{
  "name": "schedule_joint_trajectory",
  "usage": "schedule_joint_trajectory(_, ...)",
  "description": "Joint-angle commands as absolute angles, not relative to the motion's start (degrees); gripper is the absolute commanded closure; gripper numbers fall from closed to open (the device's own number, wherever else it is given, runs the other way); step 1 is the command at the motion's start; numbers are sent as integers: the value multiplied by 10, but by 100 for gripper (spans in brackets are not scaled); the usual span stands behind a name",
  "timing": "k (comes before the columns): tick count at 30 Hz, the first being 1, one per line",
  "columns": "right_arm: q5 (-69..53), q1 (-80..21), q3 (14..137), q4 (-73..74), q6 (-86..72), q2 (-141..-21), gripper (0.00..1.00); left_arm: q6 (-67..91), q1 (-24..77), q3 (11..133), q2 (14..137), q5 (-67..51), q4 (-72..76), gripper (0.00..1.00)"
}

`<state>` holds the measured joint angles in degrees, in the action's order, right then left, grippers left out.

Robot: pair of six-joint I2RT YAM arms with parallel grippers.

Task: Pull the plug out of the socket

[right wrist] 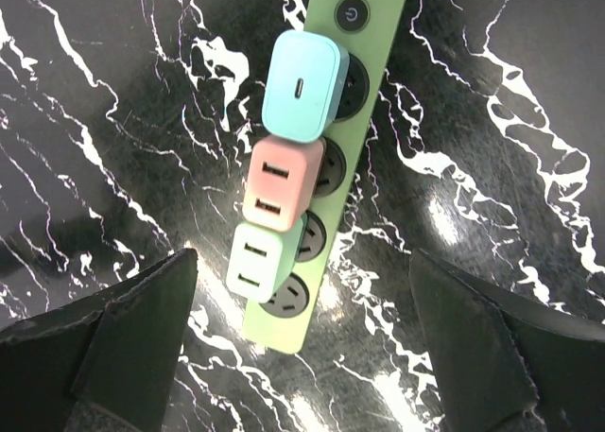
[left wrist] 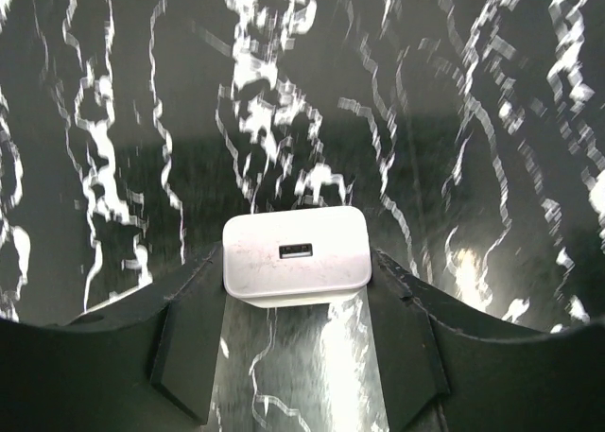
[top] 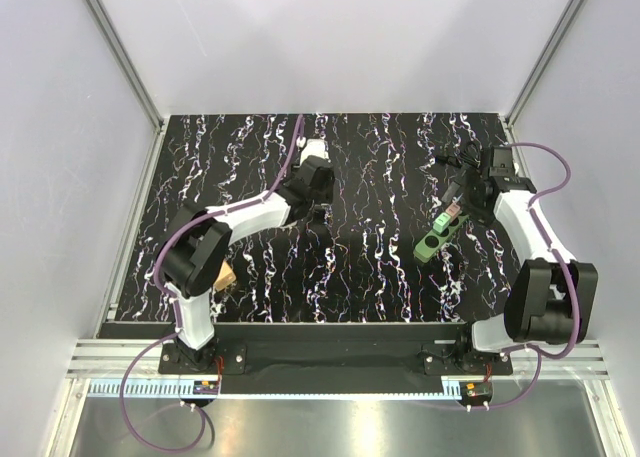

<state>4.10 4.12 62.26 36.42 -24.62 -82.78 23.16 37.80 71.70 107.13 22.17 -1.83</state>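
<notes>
The socket [right wrist: 374,44] is a green strip lying slantwise on the black marbled table, at centre right in the top view [top: 430,245]. Three plugs stand in it: a teal one [right wrist: 301,84], a pink one [right wrist: 281,184] and a mint one [right wrist: 263,262]. The outlet [right wrist: 288,298] at the near end is bare. My right gripper [right wrist: 301,285] hovers over the plugs, farther back than that end, open wide, fingers well clear on both sides. My left gripper [left wrist: 297,267] is far from the strip and shut on a white plug [left wrist: 295,254], whose USB face points at the camera.
The left arm [top: 255,212] reaches toward the far middle-left of the table. A tan object [top: 222,277] lies beside its lower link. A black cable [top: 455,160] sits at the back right, near the right arm. Pale walls enclose the table [top: 380,277] on three sides.
</notes>
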Motion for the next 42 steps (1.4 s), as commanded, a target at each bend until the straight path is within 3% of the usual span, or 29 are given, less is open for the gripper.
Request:
schedule_joint_trajectory(1,53,36,634,384,-235,-799,0,263,381,707,1048,242,-37,100)
schedule_joint_trajectory(12,77,19,609,394,-222,-763,0,267,403,688,1048,299,-70,100)
schedule_joint_trajectory(16,78,19,604,395,-220,-759,0,266,404,690,1050,313,-76,84)
schedule_joint_trajectory(23,77,19,602,395,-216,-763,0,263,403,701,1067,319,-83,68)
schedule_joint_trajectory(31,75,19,596,385,-215,-773,0,258,407,695,1058,332,-70,27)
schedule_joint_trajectory(34,73,18,592,382,-216,-769,0,252,408,685,1046,339,-53,18)
schedule_joint_trajectory(42,65,17,592,379,-221,-773,0,223,428,621,972,337,54,10)
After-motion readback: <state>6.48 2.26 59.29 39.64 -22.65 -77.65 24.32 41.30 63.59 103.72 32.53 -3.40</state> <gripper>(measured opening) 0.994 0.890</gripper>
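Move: The left hand still pinches the white plug. The clear table spot for it lies about 1 cm back, 2 cm to its left and 7 cm down; the earlier white plug lies roughly 5 cm back, 7 cm left and 8 cm down. From the empty, open right hand, that spot is some 37 cm left, 7 cm ahead and 9 cm down, and the socket lies about 8 cm ahead, 2 cm left and 10 cm below. Keeping its pinch on the white plug, the left hand sinks and draws back about 2.5 cm each, easing a little left towards the earlier white plug, then nearly stops and opens its fingers wide above the table so the plug drops clear, drifting another centimetre back and left at the end. The right hand, fingers wide open and touching nothing, rises about 2 cm while backing off from over the socket, then sinks most of that again, ending some 2.5 cm farther back. ##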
